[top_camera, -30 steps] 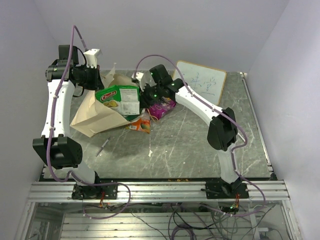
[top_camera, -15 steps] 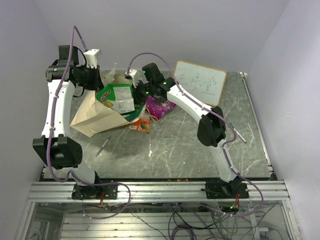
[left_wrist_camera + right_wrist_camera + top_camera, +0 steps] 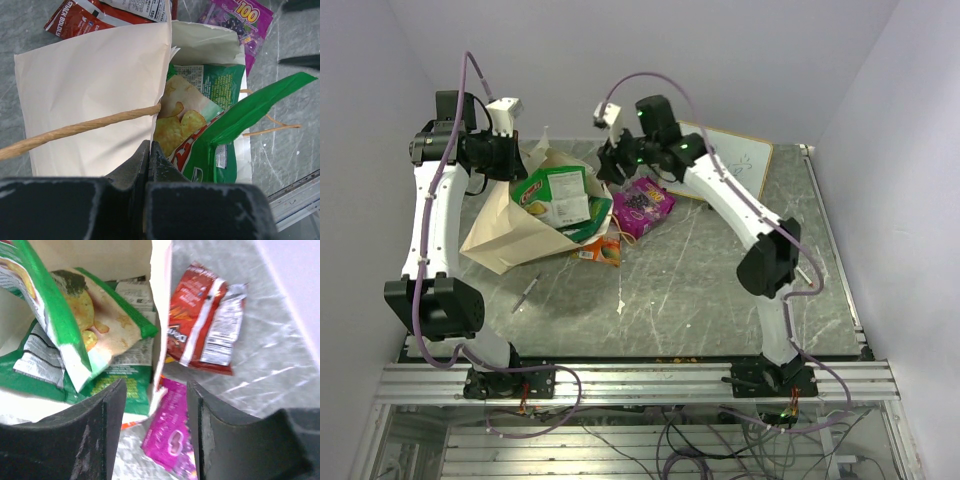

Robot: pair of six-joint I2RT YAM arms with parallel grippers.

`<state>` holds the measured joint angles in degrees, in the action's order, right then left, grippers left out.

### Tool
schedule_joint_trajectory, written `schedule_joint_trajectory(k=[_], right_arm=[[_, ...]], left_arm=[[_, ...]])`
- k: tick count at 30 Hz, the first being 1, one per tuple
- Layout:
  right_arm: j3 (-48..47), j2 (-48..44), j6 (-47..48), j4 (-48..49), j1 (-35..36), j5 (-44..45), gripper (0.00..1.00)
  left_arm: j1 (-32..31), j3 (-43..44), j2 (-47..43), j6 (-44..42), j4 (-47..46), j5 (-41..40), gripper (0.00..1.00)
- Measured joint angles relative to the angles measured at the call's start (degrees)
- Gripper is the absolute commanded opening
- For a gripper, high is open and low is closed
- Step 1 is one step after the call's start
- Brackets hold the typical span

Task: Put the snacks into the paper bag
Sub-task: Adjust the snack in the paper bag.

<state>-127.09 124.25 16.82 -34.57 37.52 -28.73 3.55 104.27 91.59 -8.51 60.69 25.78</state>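
The paper bag [image 3: 505, 235] lies on its side with its mouth toward the middle of the table. My left gripper [image 3: 520, 160] [image 3: 149, 147] is shut on the bag's upper edge beside a cord handle [image 3: 75, 129]. Two green snack packets [image 3: 558, 195] [image 3: 240, 115] sit in the mouth. My right gripper [image 3: 609, 168] [image 3: 155, 405] hovers open and empty just right of the mouth. A purple packet [image 3: 645, 205] [image 3: 170, 440] and a red packet [image 3: 205, 335] [image 3: 600, 250] lie on the table outside the bag.
A framed whiteboard [image 3: 735, 160] leans at the back right behind the right arm. A thin pen [image 3: 528, 292] lies in front of the bag. White walls close in the left, the back and the right.
My right gripper pushed the green packet into the bag's mouth, let go of it, and pulled back up and to the right with its jaws open. The left gripper stayed put.
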Motion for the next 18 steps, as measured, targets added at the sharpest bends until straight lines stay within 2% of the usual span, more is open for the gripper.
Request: schedule_joint_trajectory(k=[6,10,18], right_arm=[[0.15,-8.39,5.38,-2.21,-2.16,-0.66,0.72],[0.0,-11.02,7.45,-3.06,-1.6,-3.65,0.79],[-9.33,-3.8,6.69,-4.35,0.11,-8.07,0.85]], left_arm=[[0.0,-0.02,-0.2,0.0,0.0,0.0,0.07],[0.0,-0.11,-0.2,0.0,0.0,-0.02,0.07],[0.0,-0.59,-0.31,0.0,-0.07,0.0,0.07]])
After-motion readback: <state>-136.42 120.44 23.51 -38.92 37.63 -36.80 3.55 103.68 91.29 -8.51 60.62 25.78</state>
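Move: The green chips bag, standing in the open paper bag, lies about 10 cm to the right hand's left, some 5 cm back and 9 cm lower. Well below that hand, some 22 cm down, the red snack is about 8 cm left and 6 cm ahead, the purple snack 9 cm right and 1 cm ahead, and the orange snack 2 cm left and 10 cm back. From the left hand the chips bag is roughly 10 cm right, 2 cm back and 12 cm lower. The chips bag is left clear as the empty right hand rises about 10 cm beside the paper bag's mouth, first swinging 3 or 4 cm right, then drawing back some 3 cm and returning left. Its half-open fingers spread nearly wide while the wrist turns roughly 15 degrees, partly counter-clockwise. The left hand stays still, keeping its pinch on the paper bag's rim. ##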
